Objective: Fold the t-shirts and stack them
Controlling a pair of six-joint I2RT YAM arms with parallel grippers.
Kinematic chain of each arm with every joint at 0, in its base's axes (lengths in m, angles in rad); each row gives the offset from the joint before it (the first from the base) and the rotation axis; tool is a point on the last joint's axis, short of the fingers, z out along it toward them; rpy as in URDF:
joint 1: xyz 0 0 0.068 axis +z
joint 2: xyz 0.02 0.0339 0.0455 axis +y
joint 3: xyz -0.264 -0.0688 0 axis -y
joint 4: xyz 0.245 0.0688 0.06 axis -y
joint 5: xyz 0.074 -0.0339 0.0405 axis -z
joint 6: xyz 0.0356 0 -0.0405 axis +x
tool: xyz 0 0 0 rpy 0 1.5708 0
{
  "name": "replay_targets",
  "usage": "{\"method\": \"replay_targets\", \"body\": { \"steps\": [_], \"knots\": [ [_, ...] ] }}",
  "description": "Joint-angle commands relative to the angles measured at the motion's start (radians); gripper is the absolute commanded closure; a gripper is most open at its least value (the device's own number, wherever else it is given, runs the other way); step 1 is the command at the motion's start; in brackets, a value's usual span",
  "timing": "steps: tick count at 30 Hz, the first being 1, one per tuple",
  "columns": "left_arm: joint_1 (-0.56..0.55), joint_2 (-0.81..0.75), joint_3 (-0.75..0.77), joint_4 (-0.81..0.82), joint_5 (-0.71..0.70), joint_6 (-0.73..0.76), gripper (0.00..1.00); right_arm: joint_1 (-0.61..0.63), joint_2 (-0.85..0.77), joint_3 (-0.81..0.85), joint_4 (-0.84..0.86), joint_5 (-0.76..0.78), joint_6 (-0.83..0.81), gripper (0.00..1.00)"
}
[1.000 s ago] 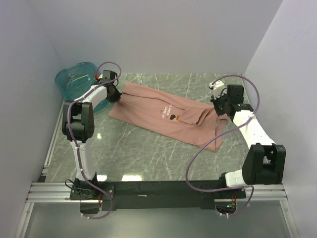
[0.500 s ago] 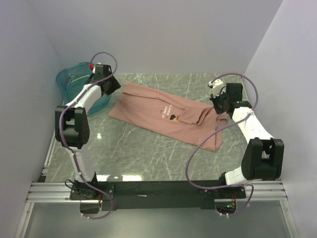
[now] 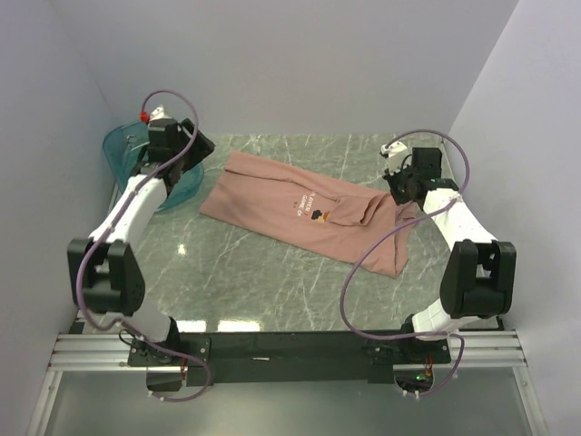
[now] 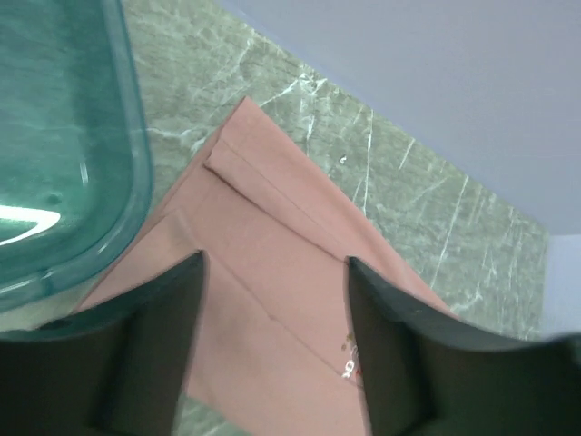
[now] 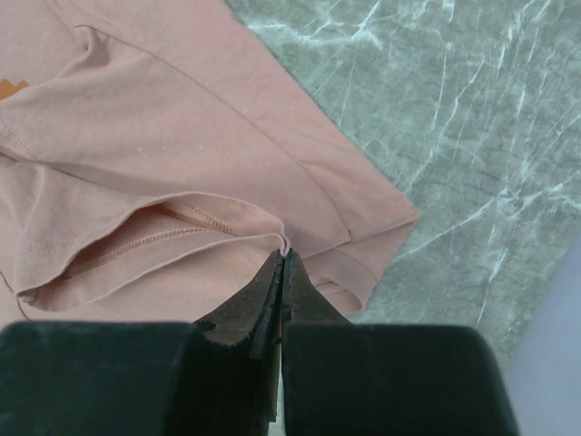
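Observation:
A dusty-pink t-shirt (image 3: 300, 213) lies flat and aslant across the green marble table, its small orange-brown graphic (image 3: 313, 215) facing up. My left gripper (image 3: 200, 151) hangs open above the table beside the shirt's far-left corner. In the left wrist view the t-shirt (image 4: 272, 209) shows between the spread fingers of that gripper (image 4: 274, 272), and nothing is held. My right gripper (image 3: 402, 193) is at the shirt's right end. In the right wrist view it (image 5: 284, 259) is shut, pinching a small ridge of the t-shirt (image 5: 136, 136) next to a stitched sleeve hem.
A translucent teal tub (image 3: 123, 150) stands at the far left corner, just behind my left arm; its rim (image 4: 136, 173) borders the shirt's corner. Grey walls close in the left, back and right. Bare marble (image 3: 272, 282) lies in front of the shirt.
My left gripper has opened, let go of the shirt's far-left corner, and risen back toward the tub. The right gripper stays shut on the cloth and has shifted only slightly.

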Motion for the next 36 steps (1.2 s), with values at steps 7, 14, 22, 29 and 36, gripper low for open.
{"method": "replay_targets", "body": {
  "steps": [7,14,22,29,36],
  "knots": [
    [0.094,-0.283,-0.214,0.034,0.001,0.046,0.12,-0.009,0.071,0.104,0.035,0.027,0.015,1.0],
    [0.151,-0.461,-0.393,0.02,0.053,0.072,0.13,-0.009,0.119,0.13,0.038,0.045,0.021,1.0],
    [0.151,-0.61,-0.518,-0.035,0.078,0.049,0.13,-0.009,0.219,0.204,0.04,0.055,0.058,0.95],
    [0.153,-0.756,-0.599,-0.101,0.077,0.012,0.13,-0.01,0.467,0.412,0.009,0.137,0.234,0.65],
    [0.151,-0.859,-0.615,-0.17,0.05,0.003,0.09,-0.027,0.379,0.431,-0.188,-0.244,-0.057,0.6]
  ]
}}
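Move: The right hand holds a pinch of the shirt's right end. The shirt's far edge lies about 4 cm ahead and 8 cm below it, the far right corner some 3 cm ahead and 5 cm to its right, the collar opening about 7 cm to its left, level with it. The left hand, empty, is roughly 18 cm above the shirt's left end. The bin stands some 16 cm to its left and 3 cm ahead, the far edge about 55 cm to its right and 5 cm back. Forward and slightly down at first, the right hand carries its pinched cloth about 3 cm, then opens and lets go as it speeds on forward and down past the shirt's far edge, about 10 cm out in all, with a slight turn back at the last. Meanwhile the left hand, already clear, draws back about 19 cm and a little left, nearly level, its fingers spreading wider. ##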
